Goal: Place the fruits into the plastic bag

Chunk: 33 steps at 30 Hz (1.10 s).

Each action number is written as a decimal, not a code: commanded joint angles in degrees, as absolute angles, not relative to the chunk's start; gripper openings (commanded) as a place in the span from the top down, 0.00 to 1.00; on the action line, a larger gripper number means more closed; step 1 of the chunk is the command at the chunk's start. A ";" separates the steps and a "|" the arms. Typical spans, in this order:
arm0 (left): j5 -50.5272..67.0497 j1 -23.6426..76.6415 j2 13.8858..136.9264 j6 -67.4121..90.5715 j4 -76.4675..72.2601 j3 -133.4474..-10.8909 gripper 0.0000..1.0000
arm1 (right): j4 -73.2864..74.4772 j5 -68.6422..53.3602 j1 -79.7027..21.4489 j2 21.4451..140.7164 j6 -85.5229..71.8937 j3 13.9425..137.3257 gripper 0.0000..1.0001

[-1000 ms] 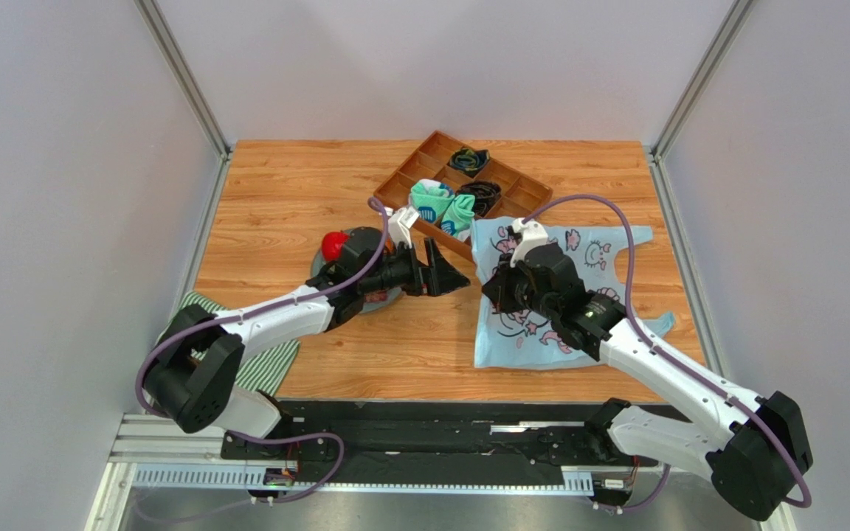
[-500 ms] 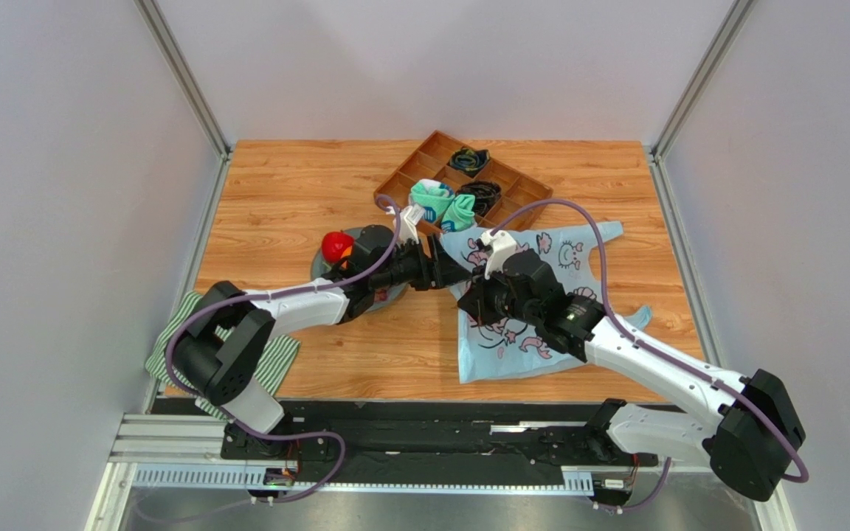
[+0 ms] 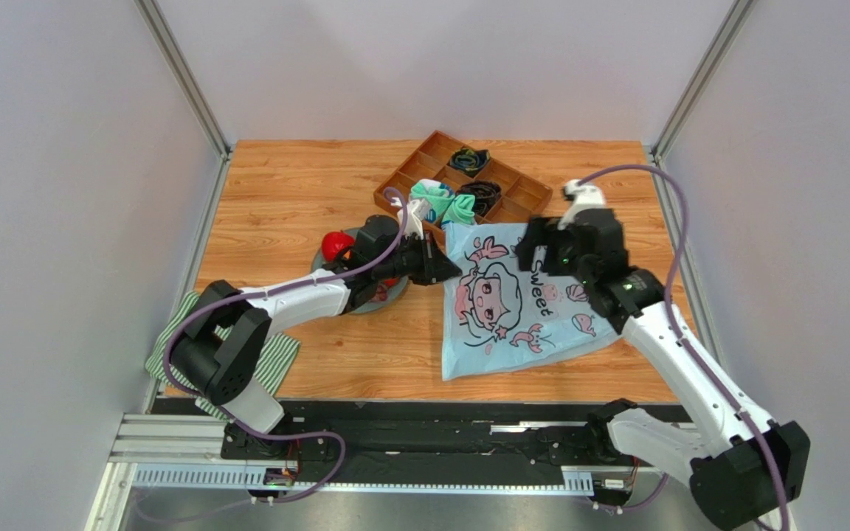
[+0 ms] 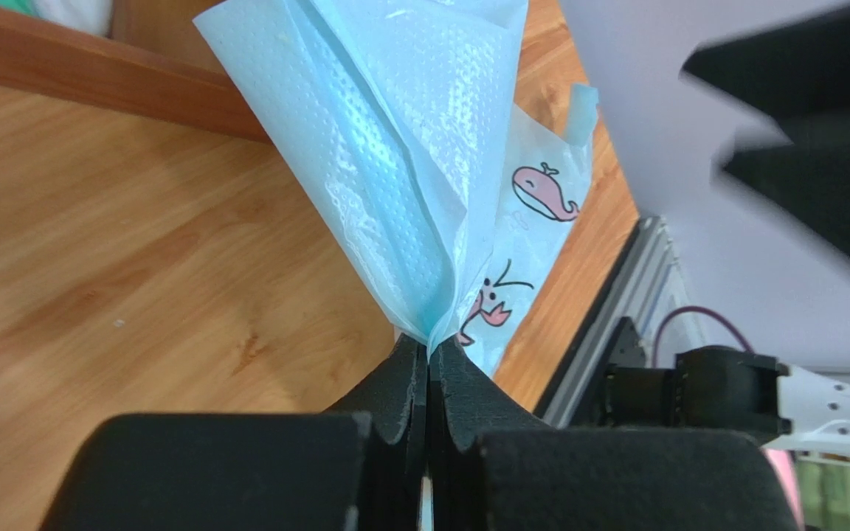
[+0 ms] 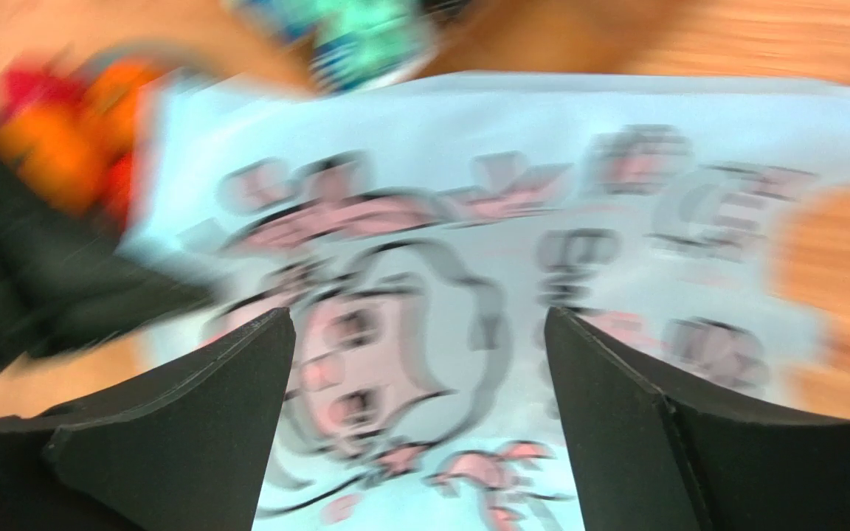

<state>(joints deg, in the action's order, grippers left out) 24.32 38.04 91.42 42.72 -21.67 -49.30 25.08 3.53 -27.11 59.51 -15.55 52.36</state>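
The light-blue plastic bag (image 3: 518, 304) lies spread on the table with its cartoon girl facing up. My left gripper (image 3: 438, 269) is shut on the bag's upper left edge; in the left wrist view the bag (image 4: 396, 144) rises in folds from the pinched jaws of that gripper (image 4: 427, 345). My right gripper (image 3: 529, 252) hovers open over the bag's upper right part, and in its blurred wrist view the bag's print (image 5: 574, 221) fills the space between the spread fingers of the gripper (image 5: 418, 332). A red apple (image 3: 336, 243) sits on the grey plate (image 3: 354, 303), mostly hidden by the left arm. Blurred orange and red fruits (image 5: 53, 122) show in the right wrist view.
A wooden compartment tray (image 3: 507, 183) with teal cloth (image 3: 441, 202) and dark cords stands just behind the bag. A green-striped cloth (image 3: 274, 360) lies at the near left under the left arm. The tray's wall (image 4: 97, 83) is close beside the held bag edge.
My left gripper has closed on the bag's left edge. My right gripper has opened, let go of the bag and swung back to the right. The bag now lies flatter.
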 commanded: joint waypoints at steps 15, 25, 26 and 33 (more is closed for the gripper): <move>22.24 37.00 89.38 30.76 -9.49 -55.37 1.00 | 21.63 -5.98 4.75 80.05 -19.86 47.47 0.17; 22.94 37.00 89.56 30.32 -9.14 -55.37 1.00 | 20.57 1.91 5.01 88.15 -21.44 48.78 0.16; 22.94 37.00 89.56 30.15 -9.05 -55.46 1.00 | 20.74 2.54 5.01 88.50 -21.62 48.69 0.16; 23.81 37.00 89.74 29.18 -8.53 -55.63 1.00 | 21.70 5.89 5.01 91.31 -21.53 50.27 0.16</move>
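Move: My right hand is open and empty. The mouth-side edge of the plastic bag, by its handles, lies roughly 16 cm to the right, 2 cm farther out and 20 cm below. The wooden tray's middle is some 17 cm ahead, 12 cm left and 18 cm down; the bag corner pinched by my left hand is about 16 cm left, level ahead, 5 cm lower. From my left hand, that mouth edge is about 32 cm right, 2 cm ahead and 14 cm below. I sweep my right hand right over the bag, away from the corner my left hand holds, then drop some 18 cm towards the mouth-side edge, still edging right at the end. The wrist tips down about 30 degrees and turns about 35 clockwise, fingers staying wide open. My left hand keeps its pinch, easing about 2 cm left and slightly down as it rolls a little. ##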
